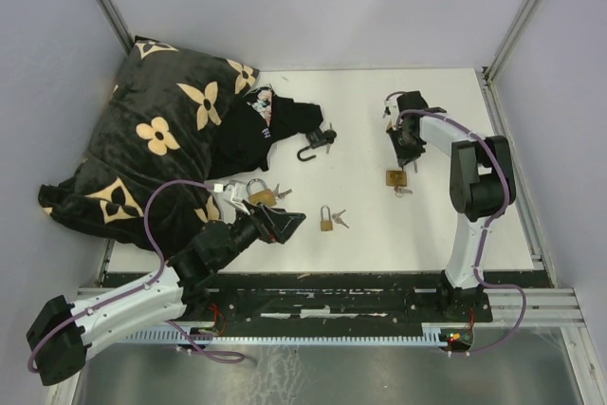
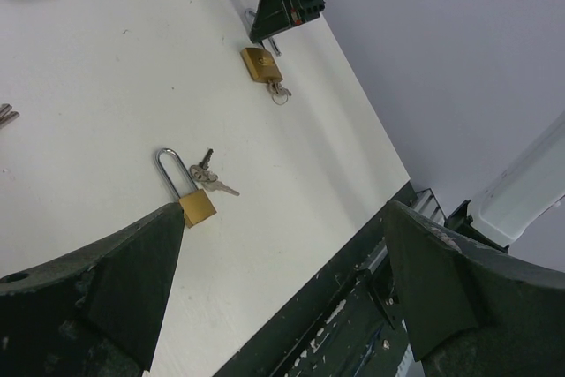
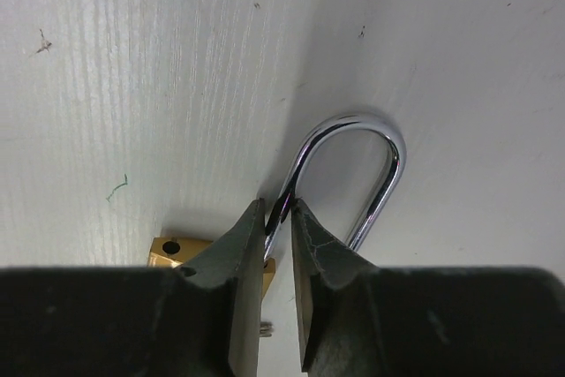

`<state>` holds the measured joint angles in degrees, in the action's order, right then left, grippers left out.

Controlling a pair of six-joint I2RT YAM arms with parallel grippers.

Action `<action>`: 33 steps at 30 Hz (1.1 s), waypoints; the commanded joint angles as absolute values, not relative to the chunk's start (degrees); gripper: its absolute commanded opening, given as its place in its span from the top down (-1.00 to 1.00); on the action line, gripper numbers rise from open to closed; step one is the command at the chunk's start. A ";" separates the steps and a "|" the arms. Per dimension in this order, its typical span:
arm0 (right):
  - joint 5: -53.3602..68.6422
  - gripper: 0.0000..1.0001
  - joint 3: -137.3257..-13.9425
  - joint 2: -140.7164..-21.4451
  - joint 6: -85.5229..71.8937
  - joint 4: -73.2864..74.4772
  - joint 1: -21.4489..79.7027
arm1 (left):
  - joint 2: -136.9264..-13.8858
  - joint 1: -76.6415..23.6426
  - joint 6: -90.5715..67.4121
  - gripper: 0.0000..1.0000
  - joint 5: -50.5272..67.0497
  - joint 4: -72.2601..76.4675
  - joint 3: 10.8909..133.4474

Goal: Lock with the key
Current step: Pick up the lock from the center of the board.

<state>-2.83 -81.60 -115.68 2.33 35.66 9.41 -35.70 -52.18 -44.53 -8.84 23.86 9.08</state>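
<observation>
A brass padlock (image 3: 168, 250) lies on the white table, its chrome shackle (image 3: 388, 161) raised out of the body. My right gripper (image 3: 280, 209) is closing its fingertips around the shackle's left leg. In the top view the same padlock (image 1: 396, 177) sits just below the right gripper (image 1: 406, 153), with its key (image 1: 404, 191) sticking out of its base. My left gripper (image 1: 285, 225) hovers wide open near the table's front, empty. In its own view it (image 2: 282, 289) looks past another padlock (image 2: 196, 204) with keys (image 2: 210, 177).
Two more brass padlocks (image 1: 326, 220) (image 1: 259, 195) lie mid-table, and a black open padlock (image 1: 318, 144) lies further back. A black pillow with tan flowers (image 1: 161, 135) fills the left side. Frame posts and walls bound the table on both sides.
</observation>
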 commanded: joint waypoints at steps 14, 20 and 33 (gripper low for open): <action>8.08 0.96 -80.30 -111.15 2.80 36.66 3.75 | -36.12 -52.02 -48.23 -0.98 -5.71 27.47 11.51; 16.80 0.97 -73.54 -98.38 3.17 30.31 2.83 | -45.41 -52.11 -47.61 -1.00 0.12 41.47 10.32; 39.32 0.97 -63.91 -84.27 -9.15 14.89 0.12 | -73.83 -55.95 -30.44 -0.98 -0.59 66.86 18.99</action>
<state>28.10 -65.19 -89.25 -2.35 24.18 0.91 -67.96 -55.35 -38.35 -0.89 52.36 15.79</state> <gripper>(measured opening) 0.035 0.993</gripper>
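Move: The right fingers already straddle one leg of the lock's long shackle, the lock's body lying about 3 cm back, 2 cm left and 1 cm below them. The other brass lock lies some 11 cm ahead and 2 cm left of this hand, and the small lock about 12 cm back and 18 cm left. From the empty left gripper, the lock's body lies roughly 21 cm ahead, 23 cm right and 16 cm below. Shift the right gripper a centimetre right while closing its part-open fingers to pinch the shackle leg, then lift about 12 cm, drawing some 3 cm back and drifting left as the fingertips swing leftward by about 30 degrees. As the lift gets under way, bring the wide-open left gripper about 8 cm right towards the lock, turning slightly clockwise. ##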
